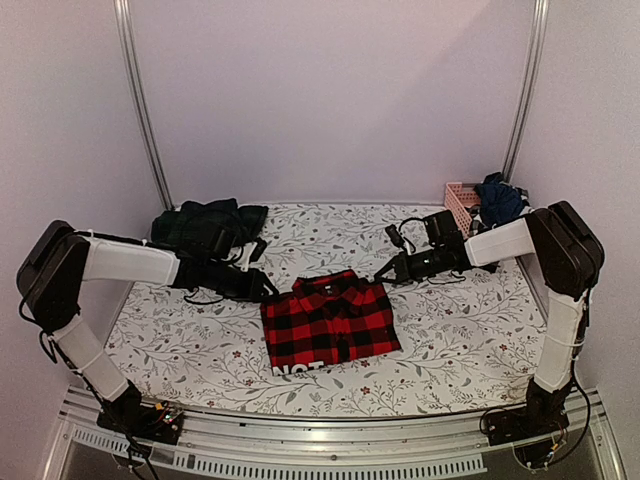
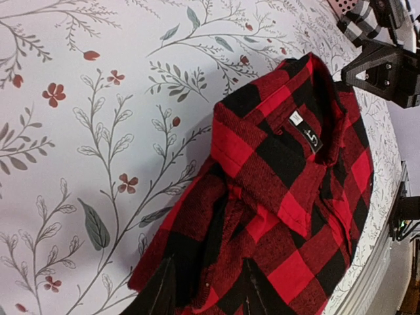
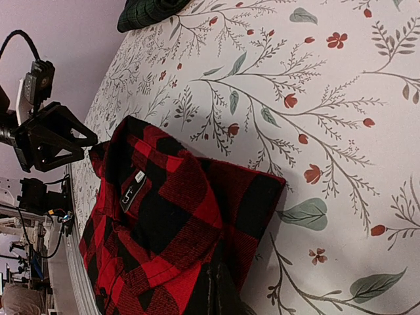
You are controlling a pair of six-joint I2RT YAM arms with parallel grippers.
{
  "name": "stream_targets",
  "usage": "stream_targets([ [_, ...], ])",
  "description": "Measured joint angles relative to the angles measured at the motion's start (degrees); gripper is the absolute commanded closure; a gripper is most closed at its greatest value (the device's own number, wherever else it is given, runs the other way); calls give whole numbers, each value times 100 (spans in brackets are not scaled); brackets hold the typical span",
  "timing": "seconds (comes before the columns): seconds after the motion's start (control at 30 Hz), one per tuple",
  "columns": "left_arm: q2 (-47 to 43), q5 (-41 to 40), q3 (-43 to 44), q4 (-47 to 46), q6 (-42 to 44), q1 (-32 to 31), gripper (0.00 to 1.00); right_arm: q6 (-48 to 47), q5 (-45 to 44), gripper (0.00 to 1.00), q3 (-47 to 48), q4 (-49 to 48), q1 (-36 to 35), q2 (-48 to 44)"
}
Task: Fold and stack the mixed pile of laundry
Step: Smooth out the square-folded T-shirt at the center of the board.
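The red-and-black checked flannel shirt (image 1: 330,320) lies folded in the middle of the table, collar towards the back. My left gripper (image 1: 268,288) is at its left shoulder. In the left wrist view the left gripper (image 2: 207,295) is partly open, its two dark fingers (image 2: 161,292) just above the shirt and not yet gripping it. My right gripper (image 1: 385,272) is at the right shoulder. Seen from the right wrist, the right gripper (image 3: 230,295) is shut, its tips resting on the shirt (image 3: 170,216) near the corner; I cannot see cloth between them.
A dark green tartan heap (image 1: 210,225) lies at the back left, also visible as the tartan heap (image 3: 147,10). The pink basket (image 1: 460,200) with dark navy clothes (image 1: 498,198) stands at the back right. A leaf-patterned cloth (image 1: 180,330) covers the table.
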State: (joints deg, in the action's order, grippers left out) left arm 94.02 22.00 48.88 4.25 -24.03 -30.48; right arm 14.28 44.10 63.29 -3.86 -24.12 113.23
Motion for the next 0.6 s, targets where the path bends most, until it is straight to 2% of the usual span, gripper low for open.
stream_targets([
  [0.47,52,-61,0,114,79,-48,86,-13,9,100,0,0,0,9],
  [0.6,52,-9,0,111,129,-61,88,-17,17,100,0,0,0,9],
])
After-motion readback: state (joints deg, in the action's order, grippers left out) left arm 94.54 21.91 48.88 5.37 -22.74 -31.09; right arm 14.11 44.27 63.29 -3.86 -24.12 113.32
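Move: The left gripper is half a step from the folded T-shirt's far left corner, which lies about 1 cm below its fingertips and 1 cm to the right. The shirt's collar is some 11 cm to the gripper's right and 3 cm farther out. The dark folded cloth is about 25 cm ahead and 13 cm to the left. From the right gripper the same corner lies roughly 20 cm to the left and 6 cm back. Settle the left gripper less than 1 cm down onto the shirt's far left corner and stop there. Close its part-open fingers almost shut to pinch the cloth, easing back about half a centimetre as they shut. Keep the right gripper still and shut at the shirt's far right edge. ##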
